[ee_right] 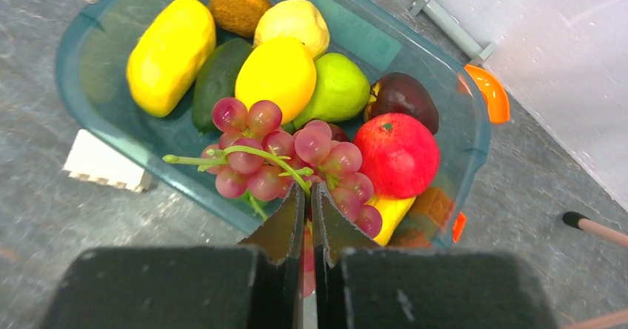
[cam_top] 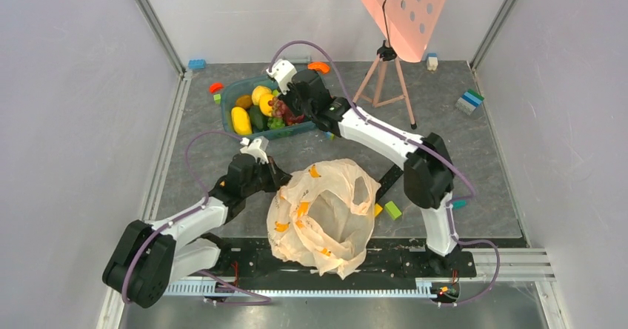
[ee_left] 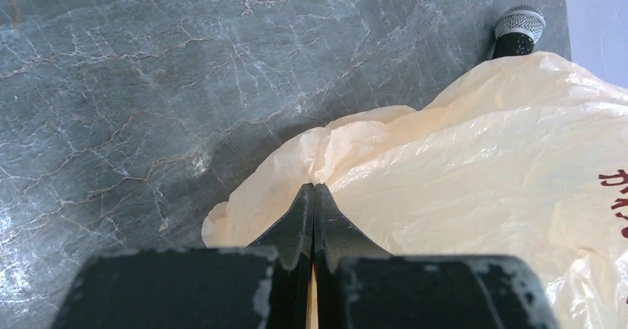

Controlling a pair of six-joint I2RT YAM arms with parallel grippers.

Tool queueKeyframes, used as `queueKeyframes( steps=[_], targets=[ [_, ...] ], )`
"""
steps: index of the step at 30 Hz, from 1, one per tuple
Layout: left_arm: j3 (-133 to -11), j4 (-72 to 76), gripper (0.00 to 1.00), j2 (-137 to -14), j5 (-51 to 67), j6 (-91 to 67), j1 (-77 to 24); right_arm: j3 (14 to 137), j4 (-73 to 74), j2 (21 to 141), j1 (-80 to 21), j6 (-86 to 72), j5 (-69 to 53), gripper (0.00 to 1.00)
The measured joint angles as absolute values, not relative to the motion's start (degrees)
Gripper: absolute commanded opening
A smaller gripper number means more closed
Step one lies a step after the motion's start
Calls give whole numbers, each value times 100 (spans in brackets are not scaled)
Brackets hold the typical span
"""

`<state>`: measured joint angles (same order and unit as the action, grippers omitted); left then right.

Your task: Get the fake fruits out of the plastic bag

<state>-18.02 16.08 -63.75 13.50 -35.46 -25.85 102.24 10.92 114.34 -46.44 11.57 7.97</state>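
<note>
The plastic bag [cam_top: 326, 218] lies crumpled near the table's front edge, its mouth facing up; no fruit shows inside it. My left gripper [cam_top: 275, 186] [ee_left: 313, 188] is shut on a gathered fold of the bag's [ee_left: 459, 166] left rim. My right gripper [cam_top: 290, 114] [ee_right: 309, 188] is shut on the green stem of the grape bunch [ee_right: 266, 147], over the teal tub [ee_right: 70, 55]. In the tub lie other fake fruits: a red round one [ee_right: 398, 155], a maroon one [ee_right: 403, 95], a yellow lemon [ee_right: 275, 77] and a green one [ee_right: 337, 88].
The teal tub [cam_top: 228, 90] stands at the back left. A tripod [cam_top: 385, 77] bearing a pink panel stands at the back right. Toy blocks [cam_top: 392, 210] [cam_top: 469, 101] [cam_top: 196, 64] lie scattered about; a white block [ee_right: 104, 162] lies beside the tub.
</note>
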Motion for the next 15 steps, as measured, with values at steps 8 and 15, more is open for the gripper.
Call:
queueKeyframes(
  steps=[8,15],
  targets=[
    [-1787,1450,2,-6023,1328,-3546,-2585,10908,480,12637,-4515,1253,947,6],
    [-1780,1286,2,-5865,1214,-3546,-2585,11279,-102,13104,-4423,1267,1024,59]
  ],
)
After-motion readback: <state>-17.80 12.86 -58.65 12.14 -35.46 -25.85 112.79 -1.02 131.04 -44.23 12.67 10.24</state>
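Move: The right hand, with the pink grapes' stem still pinched, has the blue basin's middle about 8 cm ahead, 5 cm left and 18 cm below. In the basin, the lemon lies about 8 cm ahead and 7 cm left of this hand, the red apple some 11 cm ahead and 4 cm right, the long yellow fruit about 4 cm ahead and 15 cm left. From the left hand, which holds the bag, the basin is roughly 26 cm ahead and 6 cm left, slightly lower. The right fingers let go of the grape stem over the basin, opening to nearly half late on. Before that the hand carries the bunch forward and down by about 5 cm each, bearing somewhat left over the fruit; it keeps drifting forward as the fingers part, and its sinking ends in a slight rise. ##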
